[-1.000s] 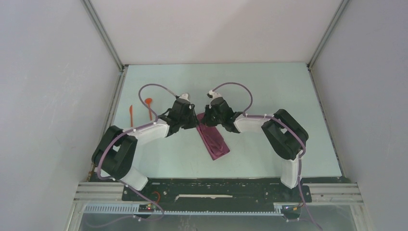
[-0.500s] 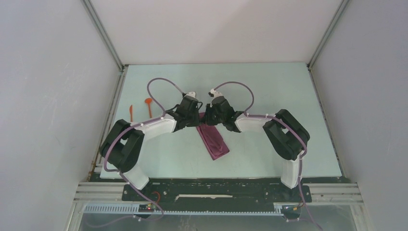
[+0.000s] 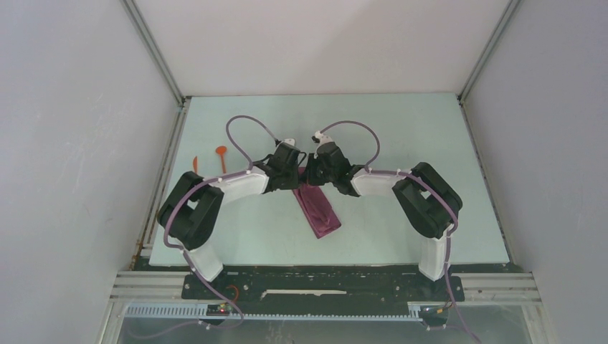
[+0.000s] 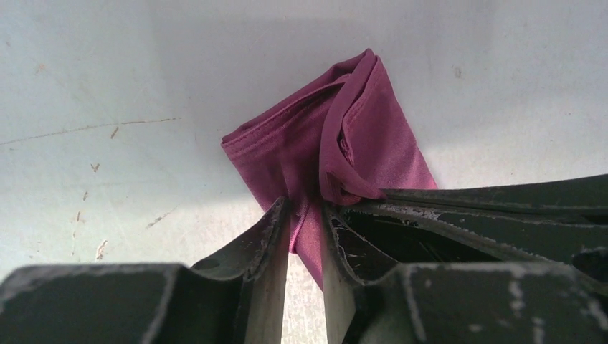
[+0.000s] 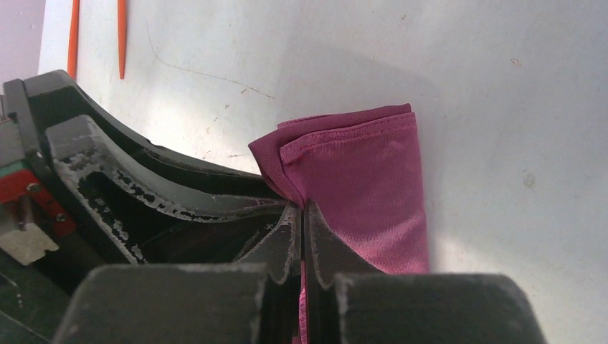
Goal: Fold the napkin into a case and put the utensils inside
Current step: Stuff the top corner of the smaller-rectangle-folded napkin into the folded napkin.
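Note:
The maroon napkin lies folded into a long narrow case on the table, slanting from mid-table toward the near right. Both grippers meet at its far end. In the left wrist view, my left gripper has a bunched fold of the napkin between its narrowly parted, still closing jaws. My right gripper is shut on the edge of the napkin, with a sliver of cloth showing between its fingers. Two orange utensils lie side by side at the far left, and the right wrist view shows these utensils too.
The pale table is walled by white panels at the left, right and back. The right gripper's finger crosses the left wrist view close beside the cloth. Both arm bases stand at the near edge.
My left arm has swung right, lowering its gripper slightly at the napkin's far end beside the right gripper. The right arm and the napkin have barely moved.

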Controlling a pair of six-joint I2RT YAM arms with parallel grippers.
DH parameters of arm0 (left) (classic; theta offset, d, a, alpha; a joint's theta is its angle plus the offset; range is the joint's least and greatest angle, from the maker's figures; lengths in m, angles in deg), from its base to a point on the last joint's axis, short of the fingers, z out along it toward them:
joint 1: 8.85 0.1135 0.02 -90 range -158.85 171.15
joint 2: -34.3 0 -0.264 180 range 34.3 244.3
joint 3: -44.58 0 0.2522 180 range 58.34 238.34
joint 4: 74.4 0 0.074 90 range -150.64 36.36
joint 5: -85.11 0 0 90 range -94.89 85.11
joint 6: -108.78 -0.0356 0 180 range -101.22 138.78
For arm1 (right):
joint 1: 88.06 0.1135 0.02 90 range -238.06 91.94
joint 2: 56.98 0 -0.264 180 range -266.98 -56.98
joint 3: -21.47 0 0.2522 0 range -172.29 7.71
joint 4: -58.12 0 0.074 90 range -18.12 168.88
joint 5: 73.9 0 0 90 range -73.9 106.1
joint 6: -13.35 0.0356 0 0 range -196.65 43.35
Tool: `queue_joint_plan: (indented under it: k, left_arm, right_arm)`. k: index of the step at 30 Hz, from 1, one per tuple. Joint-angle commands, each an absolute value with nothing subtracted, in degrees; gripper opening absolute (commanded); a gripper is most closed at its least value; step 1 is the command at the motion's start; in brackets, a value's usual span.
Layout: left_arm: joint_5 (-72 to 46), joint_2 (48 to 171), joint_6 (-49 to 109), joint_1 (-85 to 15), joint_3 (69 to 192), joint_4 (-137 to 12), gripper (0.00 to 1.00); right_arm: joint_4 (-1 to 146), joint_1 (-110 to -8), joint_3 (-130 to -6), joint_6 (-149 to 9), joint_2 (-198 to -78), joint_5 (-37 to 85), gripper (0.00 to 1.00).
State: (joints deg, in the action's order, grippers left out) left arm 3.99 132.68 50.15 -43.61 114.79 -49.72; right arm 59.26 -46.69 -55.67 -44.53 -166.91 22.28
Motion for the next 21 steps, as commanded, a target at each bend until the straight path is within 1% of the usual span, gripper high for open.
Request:
queue_joint_plan:
  k: [1,6,10,15,17,19,21]
  left_arm:
    - [6.8,133.3,48.5,-44.1,117.8,-49.0,0.28]
    - [7.5,134.2,48.9,-44.1,118.5,-48.1,0.22]
    - [7.7,134.6,48.5,-44.1,118.9,-47.7,0.24]
    - [7.6,134.9,48.3,-44.1,119.1,-47.7,0.23]
    - [7.6,135.0,48.2,-44.1,119.2,-47.6,0.17]
    - [8.4,134.4,48.2,-44.0,119.0,-47.8,0.05]
    - [9.4,133.4,48.3,-44.1,118.4,-48.2,0.01]
  right_arm:
    - [57.0,-46.8,-55.6,-43.8,-163.7,22.5,0.00]
    - [56.9,-46.6,-55.5,-43.6,-163.9,22.6,0.00]
    - [56.9,-46.5,-55.5,-43.5,-164.0,22.7,0.00]
    - [56.8,-46.6,-55.5,-43.4,-164.2,22.8,0.00]
    - [57.1,-46.5,-55.5,-43.3,-164.3,22.8,0.00]
    - [57.6,-46.4,-55.5,-43.3,-164.3,22.6,0.00]
    - [58.2,-46.3,-55.5,-43.1,-164.3,22.5,0.00]
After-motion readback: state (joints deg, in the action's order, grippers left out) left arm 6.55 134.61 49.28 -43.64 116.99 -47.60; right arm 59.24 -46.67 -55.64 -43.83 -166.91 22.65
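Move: Almost directly beneath the left fingertips, about 1 cm ahead and 1 cm down, lies the open upper layer of the folded napkin. The napkin's top left corner is roughly 4 cm ahead and 2 cm to the left, and its near end some 15 cm back and 9 cm to the right. The loose corner flap, already held by the right hand between its fingers, is about 2 cm right and 1 cm ahead of the left hand. Easing forward a bit over half a centimetre, then about as far left and slightly down, the left hand brings its part-open fingers onto the napkin layer beside the flap, then shuts them late, almost fully, pinching the cloth. The right hand stays in place, fingers shut, keeping its hold on the flap. ##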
